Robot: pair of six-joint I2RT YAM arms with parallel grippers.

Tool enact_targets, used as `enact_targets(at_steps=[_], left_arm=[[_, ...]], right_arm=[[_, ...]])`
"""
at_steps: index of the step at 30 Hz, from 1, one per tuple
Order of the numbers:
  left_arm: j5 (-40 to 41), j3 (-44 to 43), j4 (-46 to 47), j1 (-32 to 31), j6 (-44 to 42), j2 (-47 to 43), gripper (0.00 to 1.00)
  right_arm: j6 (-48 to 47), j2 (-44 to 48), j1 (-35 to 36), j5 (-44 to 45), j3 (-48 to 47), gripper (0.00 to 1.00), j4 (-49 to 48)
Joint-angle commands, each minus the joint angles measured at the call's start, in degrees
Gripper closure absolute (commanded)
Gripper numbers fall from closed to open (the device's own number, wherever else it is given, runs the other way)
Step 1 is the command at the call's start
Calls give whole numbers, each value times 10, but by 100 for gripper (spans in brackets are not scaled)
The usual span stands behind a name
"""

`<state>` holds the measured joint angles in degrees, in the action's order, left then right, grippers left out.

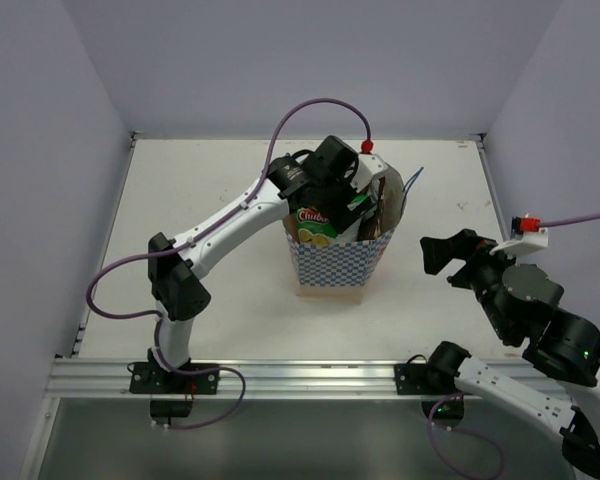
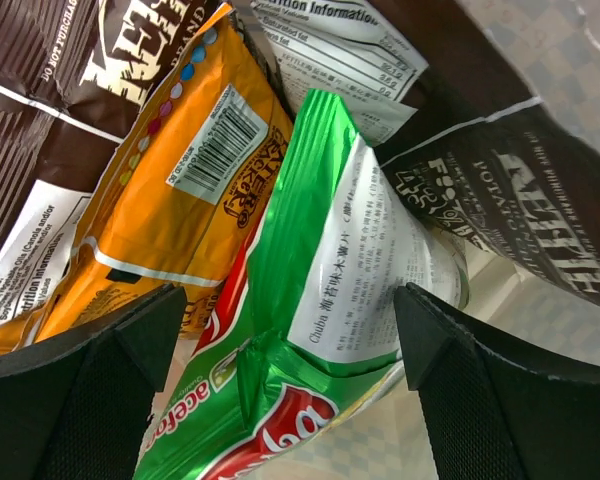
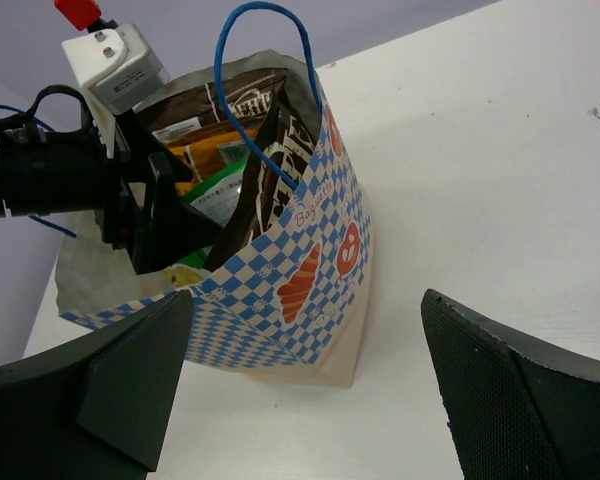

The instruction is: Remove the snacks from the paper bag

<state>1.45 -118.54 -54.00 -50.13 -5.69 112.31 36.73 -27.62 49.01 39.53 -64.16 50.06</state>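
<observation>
The blue-and-white checked paper bag (image 1: 335, 262) stands upright mid-table, and my left gripper (image 1: 345, 195) reaches down into its mouth. Inside, the green and white packet (image 2: 320, 260) stands between the left gripper's (image 2: 290, 340) wide-apart jaws. The right fingertip is at the packet's edge and the left one is apart from it. An orange packet (image 2: 170, 200) lies to its left. One dark brown packet (image 2: 50, 90) is at the far left and another (image 2: 520, 200) at the right. My right gripper (image 1: 450, 262) hovers open to the right of the bag (image 3: 300, 280), holding nothing.
The bag's thin blue string handle (image 3: 270, 60) arches above its right side. White walls enclose the table on the left, back and right. Bare white tabletop (image 3: 500, 180) lies around the bag. The metal rail (image 1: 300, 375) with both arm bases runs along the near edge.
</observation>
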Motion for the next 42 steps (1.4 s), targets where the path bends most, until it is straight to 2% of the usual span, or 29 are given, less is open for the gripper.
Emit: enact_targets(at_steps=[1,6,9,10,12,13,14,16,19,25,31,35,39,42], left_arm=[[-33,3,6,7,-26,-3,8],[-73,6,-6,7,-33,17,16],[-78,4,-10,7,-37,22,30],[-79,2,-9,7,-37,22,41],[-75,-9,-12,7,-37,21,51],[-72,-16,-16,7,-37,21,63],[-64,-33,-18,7,-36,19,69],[-55,-43,-15,7,-37,8,80],[-37,-62,5,7,-41,-18,89],[-17,-60,76,7,-50,-87,96],[61,-34,163,7,-58,-169,93],[86,20,243,7,-72,-240,95],[112,68,329,7,-79,-287,100],[126,108,397,7,-88,-308,100]], right_arm=[[17,-18,-1,20,-2,1,-1],[15,-19,-1,25,11,1,-17],[12,-28,-1,25,12,1,-20],[11,-30,-1,25,12,1,-20],[12,-34,-1,25,12,1,-20],[10,-35,-1,25,12,1,-20],[9,-36,-1,26,12,1,-22],[4,-38,-1,23,14,1,-27],[0,-46,-1,20,13,1,-30],[-4,-60,-1,13,13,1,-36],[-10,-64,-1,10,17,1,-41],[-11,-68,-1,11,18,1,-42],[-18,-72,-1,11,17,1,-48],[-22,-75,-1,11,17,1,-52]])
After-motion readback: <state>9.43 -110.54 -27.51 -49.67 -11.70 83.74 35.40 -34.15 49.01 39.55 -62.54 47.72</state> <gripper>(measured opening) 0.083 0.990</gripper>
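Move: The left hand already reaches into the paper bag, its open fingers astride the upper end of the green Chuba packet; the packet's middle lies about 3 cm left, 2 cm back and 5 cm below. From this hand, the orange packet is some 4 cm ahead, 4 cm left and 4 cm lower; a brown packet stands level ahead, 5 cm right and 4 cm below. From the right hand, the Chuba packet is roughly 13 cm ahead, 22 cm left and 16 cm below. Pinching the upper end of the green Chuba packet, the left hand first sinks about 2 cm as its fingers close, then pulls the packet up out of the paper bag, ending nearly 30 cm above the grasp. It veers left by several centimetres late in the fast lift, while the wrist tips the fingers up to near level, forward and right. The right hand, open and empty, eases a few centimetres forward, left and down. ##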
